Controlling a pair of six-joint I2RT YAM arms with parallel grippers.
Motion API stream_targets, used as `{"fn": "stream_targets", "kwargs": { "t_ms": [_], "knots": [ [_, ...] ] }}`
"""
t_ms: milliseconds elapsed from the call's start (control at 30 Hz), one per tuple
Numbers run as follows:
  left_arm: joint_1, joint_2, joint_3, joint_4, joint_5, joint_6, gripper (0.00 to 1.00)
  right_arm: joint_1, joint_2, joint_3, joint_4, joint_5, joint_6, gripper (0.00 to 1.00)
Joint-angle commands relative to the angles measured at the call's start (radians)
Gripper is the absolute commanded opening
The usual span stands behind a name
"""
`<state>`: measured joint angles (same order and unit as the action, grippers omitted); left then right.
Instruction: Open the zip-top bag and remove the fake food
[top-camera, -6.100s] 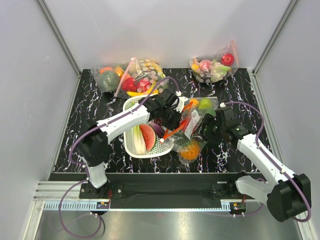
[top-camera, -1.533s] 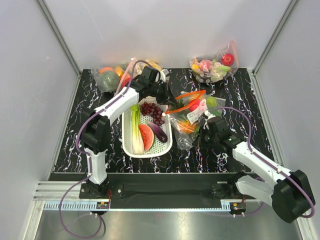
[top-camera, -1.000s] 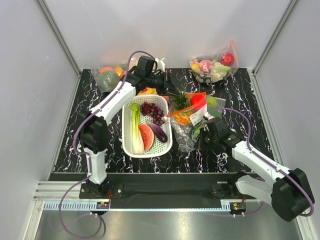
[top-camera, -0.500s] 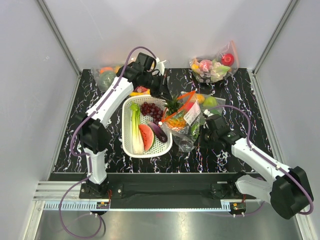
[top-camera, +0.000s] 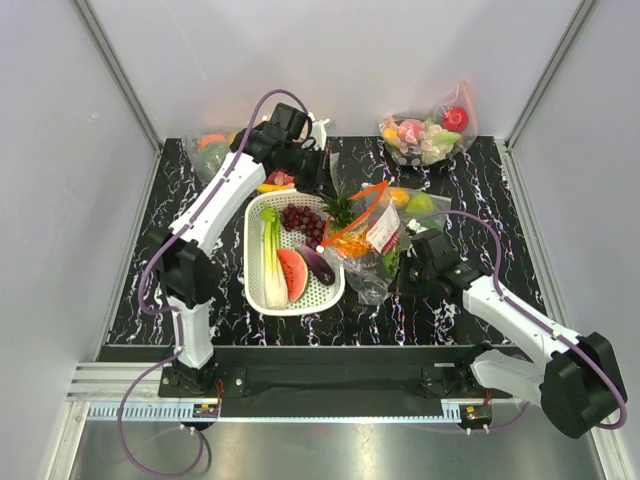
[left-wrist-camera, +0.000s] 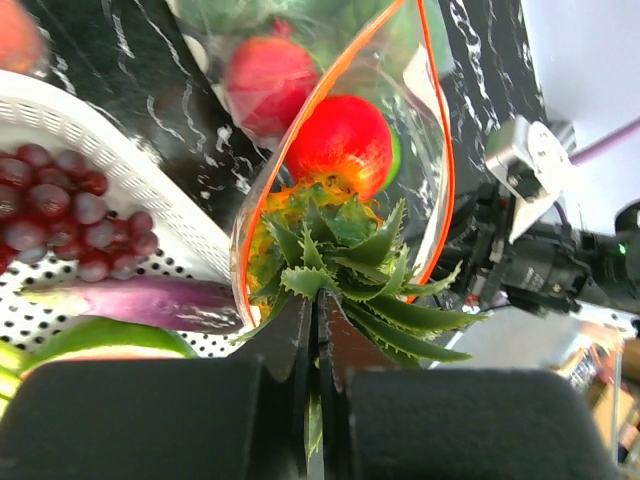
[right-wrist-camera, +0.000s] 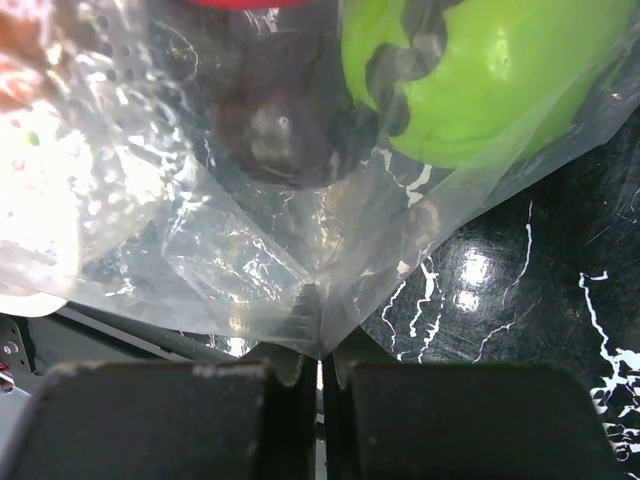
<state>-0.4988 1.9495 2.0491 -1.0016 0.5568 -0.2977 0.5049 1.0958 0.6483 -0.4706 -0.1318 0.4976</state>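
The zip-top bag (top-camera: 372, 240), clear with an orange-red zip strip (left-wrist-camera: 447, 170) and a white label, hangs open between my grippers beside the basket. My left gripper (left-wrist-camera: 315, 300) is shut on a leaf of the pineapple's green crown (left-wrist-camera: 345, 265). It holds the crown at the bag's mouth, in the top view (top-camera: 328, 188) behind the basket. The orange-yellow pineapple body (top-camera: 352, 232) is still inside. A red round fruit (left-wrist-camera: 340, 145) lies in the bag behind it. My right gripper (right-wrist-camera: 322, 350) is shut on the bag's bottom corner, next to a green round fruit (right-wrist-camera: 480, 80).
A white basket (top-camera: 249, 260) left of the bag holds a leek, a watermelon slice, grapes and an eggplant. Another bag of toy food (top-camera: 425, 135) lies at the back right. A further bag (top-camera: 212, 148) lies at the back left behind my left arm. Grey walls enclose the mat.
My left gripper went from the bag's mouth toward the back left, drawing the pineapple's crown out of the opening. The bag tipped toward the basket. My right gripper kept hold of the corner.
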Motion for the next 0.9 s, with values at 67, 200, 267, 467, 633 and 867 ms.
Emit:
{"fn": "stream_targets", "kwargs": {
  "t_ms": [67, 200, 267, 467, 633, 867],
  "knots": [
    [0.006, -0.129, 0.019, 0.121, -0.071, -0.047, 0.00, 0.007, -0.039, 0.021, -0.007, 0.031, 0.004, 0.00],
    [0.013, -0.132, 0.019, 0.201, -0.029, -0.104, 0.00, 0.007, -0.053, 0.010, -0.014, 0.032, 0.009, 0.00],
    [0.014, -0.121, 0.032, 0.228, -0.009, -0.136, 0.00, 0.009, -0.057, 0.008, -0.014, 0.035, 0.012, 0.00],
    [0.022, -0.101, 0.095, 0.227, 0.005, -0.158, 0.00, 0.007, -0.063, 0.007, -0.016, 0.040, 0.013, 0.00],
    [0.048, -0.116, 0.092, 0.283, -0.031, -0.182, 0.00, 0.007, -0.066, 0.005, -0.013, 0.043, 0.015, 0.00],
    [0.100, -0.158, 0.080, 0.287, -0.110, -0.170, 0.00, 0.007, -0.071, 0.005, -0.016, 0.047, 0.016, 0.00]
  ]
}}
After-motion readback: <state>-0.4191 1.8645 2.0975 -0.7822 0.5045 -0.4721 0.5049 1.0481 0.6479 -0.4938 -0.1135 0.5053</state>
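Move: The pineapple's body hangs inside the bag, about 5 cm back, 5 cm right and 10 cm below the left hand, which already grips its leaves. The bag's mouth lies some 2 cm back, 6 cm right and 10 cm down; the white basket's middle is 6 cm back, 8 cm left and 20 cm below. From the right hand the pineapple's body is about 9 cm ahead, 12 cm left and 6 cm higher. The pineapple, still pinched by its leaves, is drawn out through the bag's mouth: the left hand lifts about 9 cm, nearly straight up at first, then increasingly forward, some 5 cm, ending with a slight leftward swing. Its fingers keep shut while the wrist turns some 20 degrees and tips them nearer level. The right hand holds nearly still, keeping its pinch on the bag's near corner. ##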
